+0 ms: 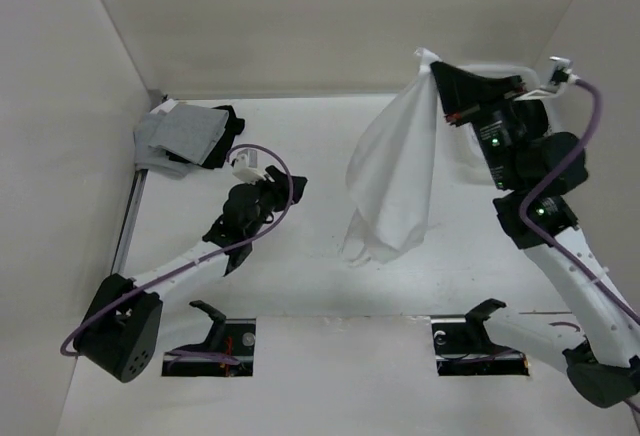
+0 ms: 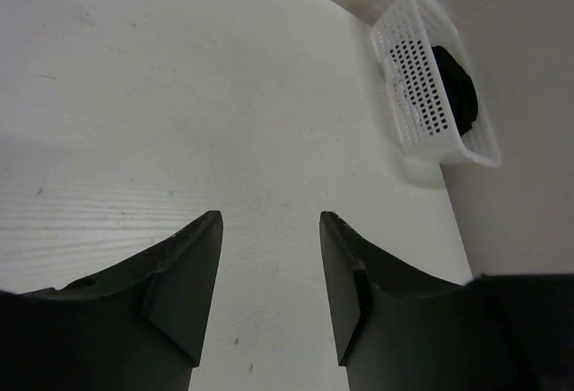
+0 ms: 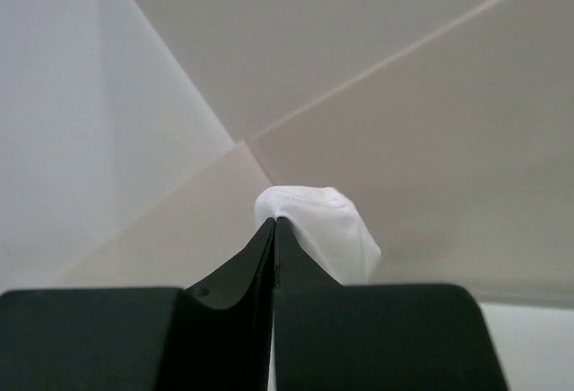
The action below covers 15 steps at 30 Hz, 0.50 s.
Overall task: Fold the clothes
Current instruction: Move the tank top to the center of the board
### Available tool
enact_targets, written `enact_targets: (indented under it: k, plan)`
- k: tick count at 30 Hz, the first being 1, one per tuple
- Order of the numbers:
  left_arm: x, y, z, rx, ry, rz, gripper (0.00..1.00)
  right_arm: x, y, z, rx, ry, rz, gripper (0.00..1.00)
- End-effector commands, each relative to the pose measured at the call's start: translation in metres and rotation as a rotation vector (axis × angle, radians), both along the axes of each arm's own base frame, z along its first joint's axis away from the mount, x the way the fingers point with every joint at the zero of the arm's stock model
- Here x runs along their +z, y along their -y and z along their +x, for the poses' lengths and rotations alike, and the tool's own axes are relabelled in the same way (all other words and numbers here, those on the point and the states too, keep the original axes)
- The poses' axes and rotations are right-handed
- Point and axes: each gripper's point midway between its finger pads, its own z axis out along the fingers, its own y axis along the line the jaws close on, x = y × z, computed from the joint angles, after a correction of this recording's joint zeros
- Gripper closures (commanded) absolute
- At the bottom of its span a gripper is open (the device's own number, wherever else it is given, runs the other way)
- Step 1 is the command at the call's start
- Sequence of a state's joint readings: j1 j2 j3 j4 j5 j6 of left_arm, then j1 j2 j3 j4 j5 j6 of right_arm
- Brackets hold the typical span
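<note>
The clothes (image 1: pixel 392 176), a thin white garment, hang in the air right of the table's middle, the lower end near the table top. My right gripper (image 1: pixel 432 64) is raised high and shut on the garment's top corner. In the right wrist view its jaws are pressed together with a bunch of the white fabric (image 3: pixel 327 225) sticking out past the tips of the right gripper (image 3: pixel 274 222). My left gripper (image 1: pixel 292 188) is low over the table, left of the cloth and apart from it. It is open, and between the tips of the left gripper (image 2: pixel 271 221) only bare table shows.
A stack of grey and black garments (image 1: pixel 185 134) lies at the back left corner. A white perforated basket (image 2: pixel 429 82) with a black bundle (image 2: pixel 456 89) in it stands against the wall on the right side. White walls close in the table on three sides.
</note>
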State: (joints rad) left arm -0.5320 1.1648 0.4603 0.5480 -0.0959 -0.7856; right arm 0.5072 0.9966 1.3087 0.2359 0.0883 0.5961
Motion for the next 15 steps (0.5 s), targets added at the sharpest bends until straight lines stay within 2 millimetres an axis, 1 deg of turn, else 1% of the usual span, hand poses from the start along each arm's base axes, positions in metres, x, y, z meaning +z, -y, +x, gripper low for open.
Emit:
enact_targets:
  k: [1, 2, 3, 4, 5, 6, 7, 8, 10, 11, 13, 14, 15]
  plan:
    - [-0.025, -0.028, -0.009, 0.063, -0.077, 0.024, 0.55, -0.136, -0.055, 0.054, 0.102, -0.274, -0.090, 0.97]
    - [-0.029, -0.032, -0.009, 0.072, -0.085, 0.029, 0.55, -0.158, -0.061, 0.060, 0.119, -0.316, -0.088, 0.97]
    - [-0.033, -0.035, -0.010, 0.076, -0.095, 0.038, 0.55, -0.200, -0.074, 0.071, 0.158, -0.395, -0.093, 0.96]
    - [-0.039, -0.037, -0.011, 0.078, -0.106, 0.046, 0.55, -0.229, -0.082, 0.082, 0.190, -0.450, -0.101, 0.95]
    - [-0.045, -0.038, -0.011, 0.076, -0.120, 0.056, 0.55, -0.256, -0.086, 0.096, 0.210, -0.502, -0.114, 0.93]
    - [-0.051, -0.037, -0.012, 0.073, -0.134, 0.066, 0.55, -0.277, -0.090, 0.108, 0.222, -0.543, -0.130, 0.92]
    - [-0.057, -0.035, -0.013, 0.065, -0.149, 0.075, 0.55, -0.298, -0.091, 0.123, 0.220, -0.589, -0.143, 0.90]
    - [-0.060, -0.032, -0.014, 0.057, -0.157, 0.080, 0.55, -0.316, -0.087, 0.138, 0.206, -0.632, -0.150, 0.84]
    - [-0.064, -0.028, -0.016, 0.047, -0.167, 0.087, 0.55, -0.330, -0.077, 0.155, 0.166, -0.674, -0.151, 0.73]
    - [-0.064, -0.026, -0.017, 0.042, -0.168, 0.091, 0.55, -0.329, -0.072, 0.158, 0.142, -0.674, -0.147, 0.69]
    - [-0.067, -0.023, -0.018, 0.037, -0.176, 0.099, 0.56, -0.324, -0.065, 0.156, 0.104, -0.654, -0.156, 0.64]
    - [-0.070, -0.025, -0.018, 0.046, -0.185, 0.108, 0.57, -0.324, -0.060, 0.153, 0.084, -0.642, -0.176, 0.62]
    - [-0.074, -0.027, -0.019, 0.056, -0.195, 0.119, 0.57, -0.327, -0.060, 0.148, 0.081, -0.645, -0.193, 0.62]
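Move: The tank top is already pinched in the high-raised right hand and hangs below it. The place for it, the middle of the board, lies about 56 cm below that hand, 13 cm to its left and roughly level fore-and-aft. The clothes basket stands some 22 cm ahead, 23 cm to the right and 52 cm down. From the open left hand, the board's middle is about 9 cm right, 3 cm back and 17 cm down; the folded pile is 13 cm ahead, 25 cm left and 15 cm down. The tank top is flung down towards the middle of the board: the right hand swings fast down about 40 cm and some 15 cm forward, leaning left at first, its fingers tipping from upward to downward by roughly 50 degrees. The fingers open about a third as it nears the bottom, letting go of the cloth. The empty left hand stays half open, shifting slightly left, then sinking. ##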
